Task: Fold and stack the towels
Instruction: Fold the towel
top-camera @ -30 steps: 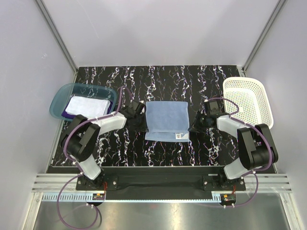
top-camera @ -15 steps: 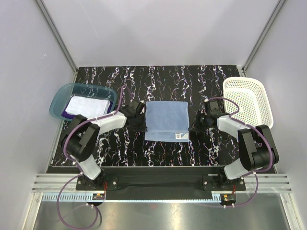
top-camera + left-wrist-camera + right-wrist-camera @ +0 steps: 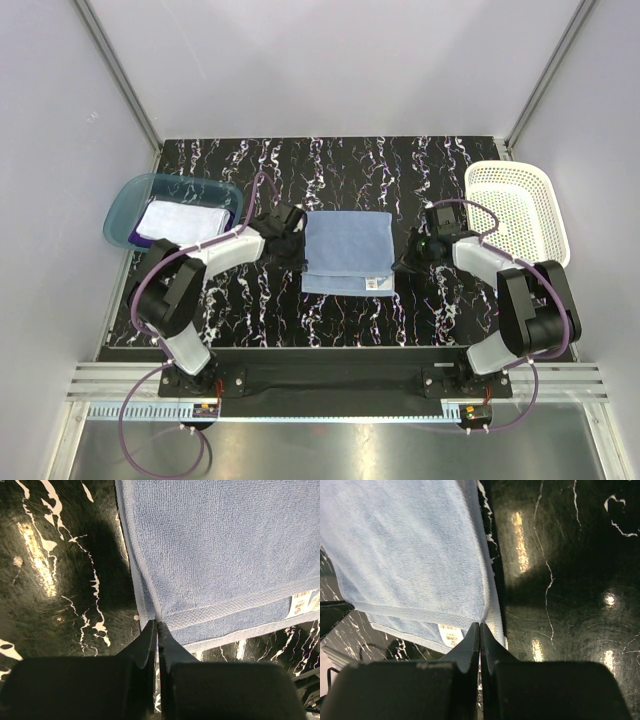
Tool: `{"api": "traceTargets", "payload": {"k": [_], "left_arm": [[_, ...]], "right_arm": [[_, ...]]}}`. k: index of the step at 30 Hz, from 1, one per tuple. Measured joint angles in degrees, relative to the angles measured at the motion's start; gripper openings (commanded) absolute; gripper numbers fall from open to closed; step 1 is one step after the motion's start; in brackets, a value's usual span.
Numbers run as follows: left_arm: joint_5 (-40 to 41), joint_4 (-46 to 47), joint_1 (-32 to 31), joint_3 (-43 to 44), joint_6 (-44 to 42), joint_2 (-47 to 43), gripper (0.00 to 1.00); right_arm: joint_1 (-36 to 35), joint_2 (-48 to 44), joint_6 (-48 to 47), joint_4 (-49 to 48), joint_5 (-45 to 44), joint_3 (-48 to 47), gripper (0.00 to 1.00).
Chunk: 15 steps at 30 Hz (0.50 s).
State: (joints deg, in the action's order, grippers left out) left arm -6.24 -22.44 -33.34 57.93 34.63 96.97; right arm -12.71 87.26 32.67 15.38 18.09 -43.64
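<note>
The light blue towel (image 3: pixel 347 250) lies folded in the middle of the black marbled table, its white label (image 3: pixel 377 283) at the near right corner. My left gripper (image 3: pixel 300 250) is shut on the towel's left edge (image 3: pixel 150 607) near the front corner. My right gripper (image 3: pixel 400 262) is shut on the right edge (image 3: pixel 490 615), just beside the label (image 3: pixel 451 634). The cloth lies flat at both sets of fingertips. A white towel (image 3: pixel 180 220) lies folded in the teal tray on top of a purple towel (image 3: pixel 135 237), of which only a sliver shows.
The translucent teal tray (image 3: pixel 125 205) stands at the table's left side. A white mesh basket (image 3: pixel 515 210) stands at the right side. Grey walls close in the table on three sides.
Both grippers have closed fully onto the blue towel's side edges. The left gripper has shifted slightly away from me along the edge. The towel has not moved.
</note>
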Motion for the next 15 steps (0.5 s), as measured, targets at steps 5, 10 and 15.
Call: {"api": "traceTargets", "payload": {"k": [5,10,15], "left_arm": [[0.6,-3.4,0.0,2.8,-0.7,-0.3,0.0],[0.6,-6.5,0.0,4.6,-1.6,-2.9,0.0],[-0.4,-7.4,0.0,4.1,-1.8,-9.3,0.0]], "right_arm": [[0.0,-1.1,-0.4,2.5,0.0,-2.8,0.0],[0.0,-3.7,-1.0,6.9,0.6,-6.2,0.0],[0.0,-8.4,-1.2,9.0,1.0,-5.8,0.15]]}}
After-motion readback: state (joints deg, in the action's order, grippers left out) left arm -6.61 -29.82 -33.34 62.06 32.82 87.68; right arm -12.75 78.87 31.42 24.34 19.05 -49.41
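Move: My left fingers are shut on the towel's upper near left corner. The towel's middle lies about 5 cm ahead and 9 cm to the right of them, the far fold about 13 cm ahead and 9 cm right, and the tag some 3 cm back and 16 cm right. My right fingers are shut at the other near corner, with the middle about 4 cm ahead and 10 cm left and the tag 3 cm back and 4 cm left. All of it lies 1 to 2 cm lower. I raise both hands nearly straight up off the towel, slowly at first and then faster. My left hand keeps its pinch on the upper layer's near left corner and draws it about 7 cm up, away from the layer beneath. My right hand goes up some 6 cm with its fingers still shut, but comes away from its corner with nothing between them. ##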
